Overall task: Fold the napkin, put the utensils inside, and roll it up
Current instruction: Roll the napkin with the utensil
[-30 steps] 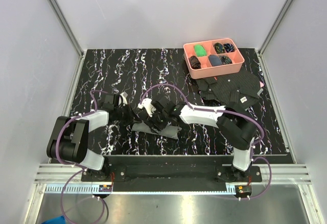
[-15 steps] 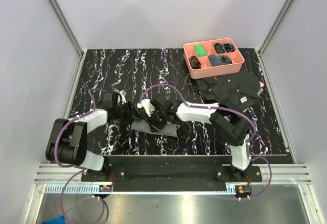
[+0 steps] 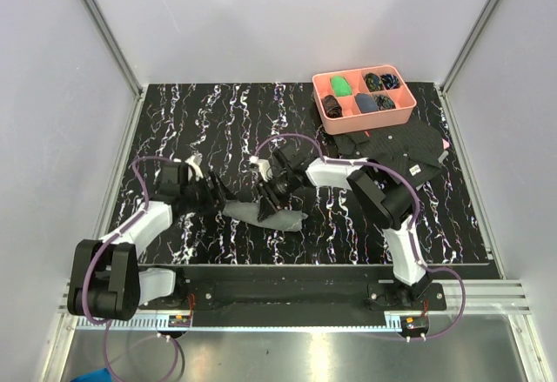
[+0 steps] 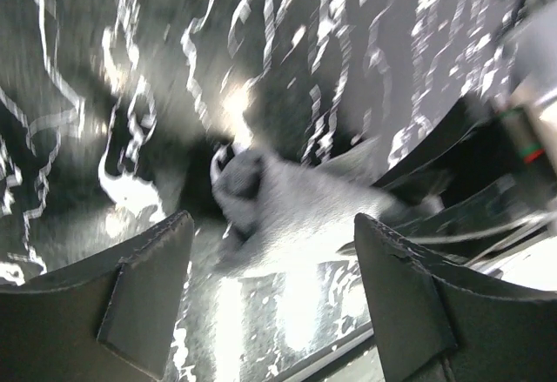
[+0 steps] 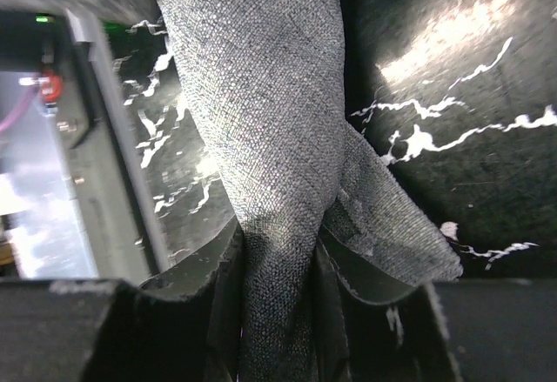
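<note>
The grey napkin point(image 3: 280, 218) lies rolled into a bundle on the black marbled table point(image 3: 200, 121), near the front centre. My right gripper point(image 3: 268, 199) comes down on it from behind and is shut on the roll. In the right wrist view the woven napkin point(image 5: 252, 95) runs up between the pinching fingers point(image 5: 218, 269) of the right gripper point(image 5: 278, 256). My left gripper point(image 3: 214, 196) stands open just left of the roll. In the left wrist view the left gripper point(image 4: 271, 225) is wide apart, with the napkin's end point(image 4: 287, 208) ahead of it, untouched. The utensils are hidden.
A pink tray point(image 3: 324, 112) with small dark and green items sits at the back right. A black patterned cloth with a white tag point(image 3: 396, 149) lies in front of it. The table's front edge point(image 3: 313, 265) runs close in front of the roll.
My left gripper has opened, let go of the roll and drawn back to the left. My right gripper has closed on the napkin roll, and its wrist has swung toward the back.
</note>
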You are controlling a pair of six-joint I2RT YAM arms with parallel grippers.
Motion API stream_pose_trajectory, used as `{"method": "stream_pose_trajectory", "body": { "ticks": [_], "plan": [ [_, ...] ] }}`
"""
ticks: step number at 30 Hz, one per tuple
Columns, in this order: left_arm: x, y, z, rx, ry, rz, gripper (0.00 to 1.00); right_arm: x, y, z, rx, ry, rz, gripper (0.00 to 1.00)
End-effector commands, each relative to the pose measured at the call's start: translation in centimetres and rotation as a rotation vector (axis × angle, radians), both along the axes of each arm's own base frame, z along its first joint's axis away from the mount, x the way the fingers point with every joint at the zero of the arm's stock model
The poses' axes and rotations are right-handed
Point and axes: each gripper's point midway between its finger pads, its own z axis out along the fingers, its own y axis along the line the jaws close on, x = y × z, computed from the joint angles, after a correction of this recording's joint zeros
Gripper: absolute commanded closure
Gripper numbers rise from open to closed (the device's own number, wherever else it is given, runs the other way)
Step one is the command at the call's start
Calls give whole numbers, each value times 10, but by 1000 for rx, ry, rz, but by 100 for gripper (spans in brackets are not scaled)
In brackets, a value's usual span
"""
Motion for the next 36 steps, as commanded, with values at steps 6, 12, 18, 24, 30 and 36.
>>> {"method": "stream_pose_trajectory", "body": {
  "ticks": [6, 12, 18, 24, 30, 36],
  "plan": [
    [2, -10, 4, -69, -102, -22, 25, -32, -15, -25, -12, 351, 31, 64],
    [5, -17, 2, -79, -116, -57, 35, -33, -15, -28, 8, 449, 31, 64],
    [-5, -33, -5, -106, -86, -120, 51, -25, -17, -35, 3, 500, -1, 65],
    [-10, -39, -16, -121, -40, -138, 78, -15, -18, -35, -4, 486, -28, 56],
    [-10, -35, -28, -93, 44, -120, 100, 12, -21, -14, -25, 354, -95, 30],
    [-6, -30, -32, -49, 91, -110, 100, 50, -22, 22, -51, 78, -164, 20]
  ]
}}
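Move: The napkin roll lies crosswise. Its left end is the left hand's target, about 2 cm back, 3 cm right and 4 cm below that hand; the roll's middle is some 10 cm right of it, 4 cm back and 4 cm down. The right hand already has the roll's middle between its fingers; the right end lies about 9 cm to its right and 2 cm back, at much the same height. Back towards the base by some 2.5 cm, the right hand keeps its pinch on the roll and goes on turning its wrist about 30 degrees, fingertips swinging towards the base; then it opens wide, rising 2 cm and easing forward. The open left hand dips back and down, lifts slightly, shifts 3 cm right, then sinks while closing to pinch the roll's left end. ##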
